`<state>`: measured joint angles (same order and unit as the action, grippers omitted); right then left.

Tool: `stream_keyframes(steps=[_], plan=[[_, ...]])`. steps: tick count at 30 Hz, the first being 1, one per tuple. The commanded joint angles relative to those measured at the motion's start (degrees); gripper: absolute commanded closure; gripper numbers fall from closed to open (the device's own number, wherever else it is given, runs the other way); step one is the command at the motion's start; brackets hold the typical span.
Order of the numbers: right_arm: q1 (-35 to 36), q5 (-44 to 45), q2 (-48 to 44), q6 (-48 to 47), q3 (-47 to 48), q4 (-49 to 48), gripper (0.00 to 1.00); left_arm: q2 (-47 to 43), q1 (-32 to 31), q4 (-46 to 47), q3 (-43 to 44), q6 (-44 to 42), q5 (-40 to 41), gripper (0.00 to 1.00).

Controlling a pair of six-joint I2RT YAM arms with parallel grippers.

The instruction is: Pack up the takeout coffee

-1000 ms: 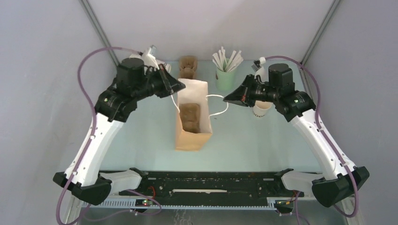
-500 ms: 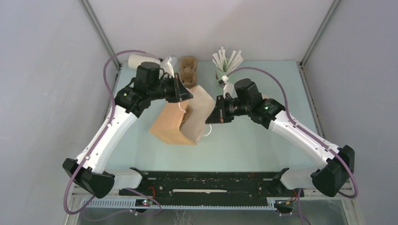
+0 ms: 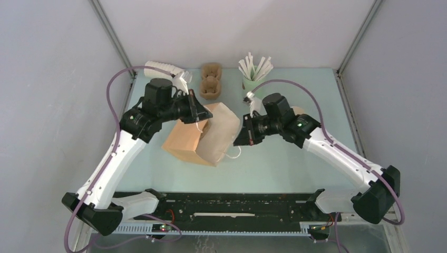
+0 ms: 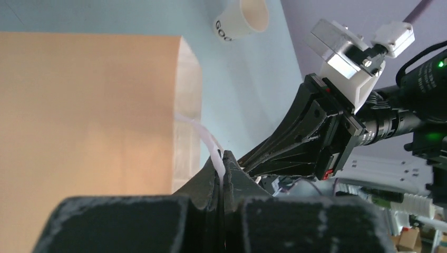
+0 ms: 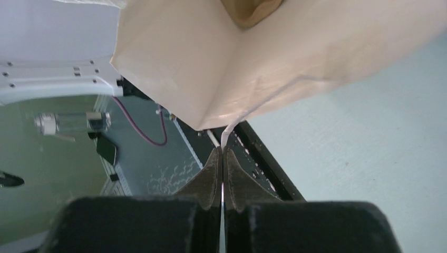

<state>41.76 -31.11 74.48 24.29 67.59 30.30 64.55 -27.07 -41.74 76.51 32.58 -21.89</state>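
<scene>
A brown paper bag (image 3: 203, 138) hangs tilted between my two arms, its mouth turned toward the right. My left gripper (image 3: 198, 116) is shut on one white handle (image 4: 203, 134) at the bag's upper edge, the strap pinched between the fingertips (image 4: 222, 158). My right gripper (image 3: 237, 141) is shut on the other white handle (image 5: 248, 113), just below the bag's mouth (image 5: 263, 52). The takeout coffee, a cream-white paper cup with dark lettering (image 4: 240, 21), stands on the table beyond the bag. In the top view my right arm covers most of it.
A stack of nested white cups (image 3: 161, 67) lies at the back left. A brown pulp cup carrier (image 3: 211, 87) and a pale green cup of white sticks (image 3: 253, 79) stand at the back. A black rail (image 3: 232, 203) runs along the near edge.
The bag stood upright on the table a second ago. Both arms, holding its handles, have tipped it over to the right and brought it slightly nearer.
</scene>
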Motion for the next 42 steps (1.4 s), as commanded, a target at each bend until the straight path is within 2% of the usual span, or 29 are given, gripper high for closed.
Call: stream_keyframes(steps=[1, 6, 10, 12, 14, 16, 18, 21, 24, 26, 28, 32, 35, 38, 42], plan=[[-5.3, -0.5, -6.1, 0.0, 6.5, 2.2, 1.0, 2.4, 0.2, 1.0, 9.6, 4.9, 1.8, 1.0], [-9.3, -3.6, -6.9, 3.8, 16.9, 7.6, 1.0, 3.8, 0.3, 1.8, 15.8, 8.2, 2.2, 1.0], [-11.4, -5.5, -4.2, 7.0, 31.0, 17.6, 1.0, 4.7, 0.6, 0.6, 19.2, 12.7, 2.5, 1.0], [-13.3, -9.0, -3.3, 10.4, 36.8, 18.7, 1.0, 4.8, 0.8, 0.1, 19.6, 16.2, 2.5, 1.0], [-14.6, -11.2, -3.6, 15.0, 38.8, 16.7, 1.0, 4.4, 0.9, -0.4, 19.3, 18.6, 2.2, 1.0], [-14.9, -10.8, -4.4, 18.0, 38.0, 14.6, 1.0, 3.3, 1.0, -2.6, 17.6, 21.0, 4.9, 1.0], [-15.8, -10.5, -5.3, 20.2, 32.9, 12.2, 1.0, 1.5, 1.1, -2.0, 11.7, 24.3, 5.8, 1.0], [-19.0, -11.4, -7.3, 23.2, 18.6, 6.6, 1.0, -1.0, 1.6, 6.0, -1.0, 29.1, 4.6, 1.0], [-22.4, -7.9, -8.2, 19.0, 8.5, 8.6, 1.0, 0.0, 2.1, 12.9, -8.3, 29.0, 4.2, 1.0], [-24.2, -5.8, -7.6, 14.8, 5.6, 10.9, 1.0, 3.2, 2.4, 12.6, -7.2, 27.7, 2.7, 1.0], [-26.3, -7.7, -6.5, 13.5, 7.5, 12.4, 1.0, 4.8, 2.3, 12.7, -3.0, 25.9, 0.4, 1.0], [-25.7, -8.6, -3.9, 14.5, 21.0, 17.4, 1.0, 5.7, 2.3, 4.9, 11.2, 21.7, 1.7, 1.0], [-23.3, -9.1, -2.3, 17.5, 29.7, 18.5, 1.0, 4.5, 2.3, 2.8, 16.4, 22.5, 1.2, 1.0], [-21.9, -9.9, -3.0, 21.2, 29.9, 15.0, 1.0, 2.1, 2.4, 2.5, 15.2, 23.3, 2.3, 1.0], [-22.5, -9.6, -5.6, 23.4, 16.5, 6.6, 1.0, -1.5, 4.1, 3.2, 3.3, 23.2, 4.1, 1.0]])
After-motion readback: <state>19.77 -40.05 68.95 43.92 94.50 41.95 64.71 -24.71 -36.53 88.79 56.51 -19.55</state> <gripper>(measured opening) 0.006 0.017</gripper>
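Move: I hold the paper bag's handles in both hands. The bag leans left, its middle about 12 cm below my left hand, 4 cm left and 1 cm back of it. From my right hand the bag's middle is some 11 cm left, 4 cm ahead and 4 cm lower. Beyond the bag, about 20 cm below that hand, the green straw holder stands roughly 34 cm ahead and 8 cm right, the single cup 18 cm ahead and 25 cm right. I jog the bag by its handles with both hands: up, sharply down, up again. My right hand climbs about 25 cm, drops 20 and rises 15, drawing 8 cm right and somewhat forward, away from my left; my left hand follows with 10 to 15 cm strokes. Both wrists tip the fingers up some 20 degrees, grips staying shut. ##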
